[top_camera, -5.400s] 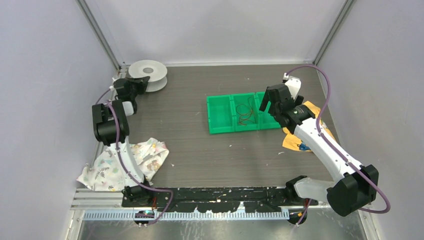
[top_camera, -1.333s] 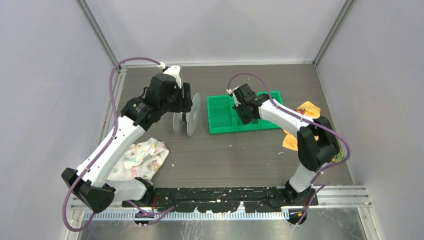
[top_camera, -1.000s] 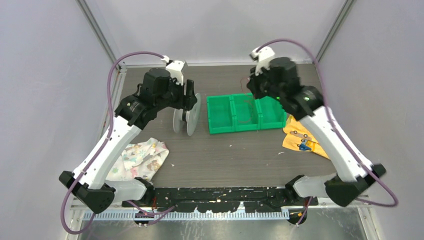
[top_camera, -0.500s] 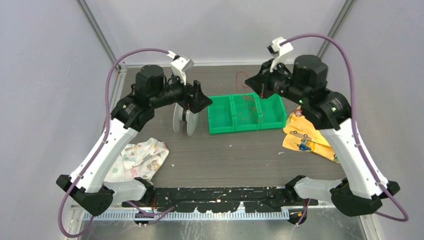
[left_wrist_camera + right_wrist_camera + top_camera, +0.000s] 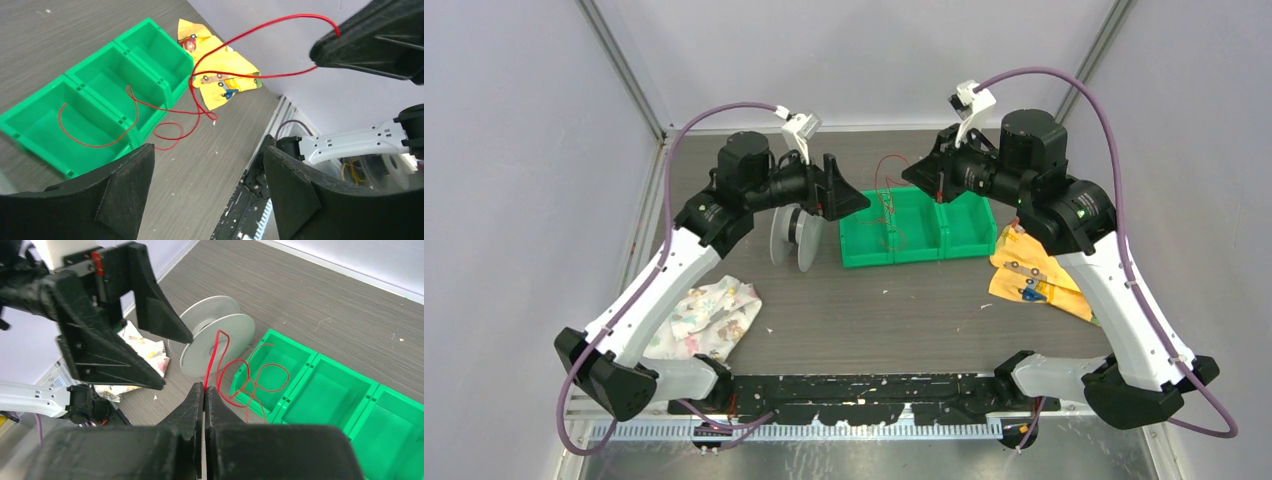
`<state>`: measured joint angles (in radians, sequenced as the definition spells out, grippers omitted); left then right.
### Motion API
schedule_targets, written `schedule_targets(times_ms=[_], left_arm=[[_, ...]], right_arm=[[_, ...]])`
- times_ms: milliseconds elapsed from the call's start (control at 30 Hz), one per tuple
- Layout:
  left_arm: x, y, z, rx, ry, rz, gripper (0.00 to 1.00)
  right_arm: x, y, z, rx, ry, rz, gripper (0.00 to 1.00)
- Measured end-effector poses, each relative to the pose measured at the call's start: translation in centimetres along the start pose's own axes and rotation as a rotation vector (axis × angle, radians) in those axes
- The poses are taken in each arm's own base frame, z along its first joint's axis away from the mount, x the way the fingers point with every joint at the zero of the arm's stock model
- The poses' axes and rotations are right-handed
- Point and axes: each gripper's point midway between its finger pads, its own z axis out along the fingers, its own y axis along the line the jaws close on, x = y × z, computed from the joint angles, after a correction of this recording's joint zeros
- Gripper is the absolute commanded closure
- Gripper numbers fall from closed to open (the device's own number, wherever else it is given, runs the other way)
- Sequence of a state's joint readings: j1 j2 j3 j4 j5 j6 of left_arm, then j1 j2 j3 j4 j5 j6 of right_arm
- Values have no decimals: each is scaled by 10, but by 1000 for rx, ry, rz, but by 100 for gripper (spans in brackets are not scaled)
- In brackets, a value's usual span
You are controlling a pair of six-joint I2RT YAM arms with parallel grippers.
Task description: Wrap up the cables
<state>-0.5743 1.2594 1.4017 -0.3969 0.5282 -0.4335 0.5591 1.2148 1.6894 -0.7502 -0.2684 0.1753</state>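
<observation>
A thin red cable point(image 5: 886, 200) hangs in loose loops from my right gripper point(image 5: 906, 173), which is shut on its upper end above the green three-compartment bin point(image 5: 864, 258). The pinch shows in the right wrist view point(image 5: 204, 388), with the cable point(image 5: 212, 357) rising from the tips. Its lower loops point(image 5: 165, 107) trail into the bin's left and middle compartments point(image 5: 65, 80). My left gripper point(image 5: 852, 190) is open and empty, raised just left of the cable and facing the right gripper point(image 5: 340, 37). A white spool point(image 5: 796, 238) stands on edge on the table below it.
A patterned cloth point(image 5: 709, 310) lies at the near left. A yellow cloth point(image 5: 1034, 275) with small items lies right of the bin. Walls close in the table at the back and both sides.
My right gripper has lifted the red cable out of the bin and carried it left. My left gripper has left the spool, risen and swung right towards the cable, open.
</observation>
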Motion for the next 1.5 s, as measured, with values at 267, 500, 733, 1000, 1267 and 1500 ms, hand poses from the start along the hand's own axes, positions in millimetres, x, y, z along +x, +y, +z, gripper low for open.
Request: schedule_targets(times_ms=[267,500,733,1000,1267,1500], left_arm=[[9,19,39,17,-21,-192,27],[8,25,60,51,-57,-283,33],[-2,19,73,123,-90,-334,76],[5,20,75,117,-43,-329,99],[4,13,62,90,13,-264,99],[-21,-9,53,156,6,-349,99]], right_arm=[[-5,5,-1,-21,-22,14,99],[-5,7,-1,-32,-23,24,99],[1,7,0,-32,-10,35,99],[4,-19,-3,111,-24,37,99],[22,-96,-1,455,-42,110,44],[54,-161,41,665,111,175,24]])
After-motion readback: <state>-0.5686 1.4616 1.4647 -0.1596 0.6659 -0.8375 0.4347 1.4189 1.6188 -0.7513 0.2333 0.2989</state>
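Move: The raised loop of red cable hanging from my right fingers is about 6 cm to my left hand's right, 4 cm ahead and 3 cm lower. My right hand still pinches the cable; that loop is about 6 cm to its left, 4 cm ahead and 8 cm lower. The green box's middle is some 14 cm right of my left hand, 8 cm ahead and 32 cm below; the reel is about 12 cm left of my left hand, 4 cm ahead and 27 cm below. With my right hand holding the cable almost still, I reach my left hand about 8 cm right, forward and slightly down to the loop, rolling it some 20 degrees, pinch the cable shut, then ease back and up. Then my right hand swings forward, down and right above the box, turning clockwise, and opens its fingers. ##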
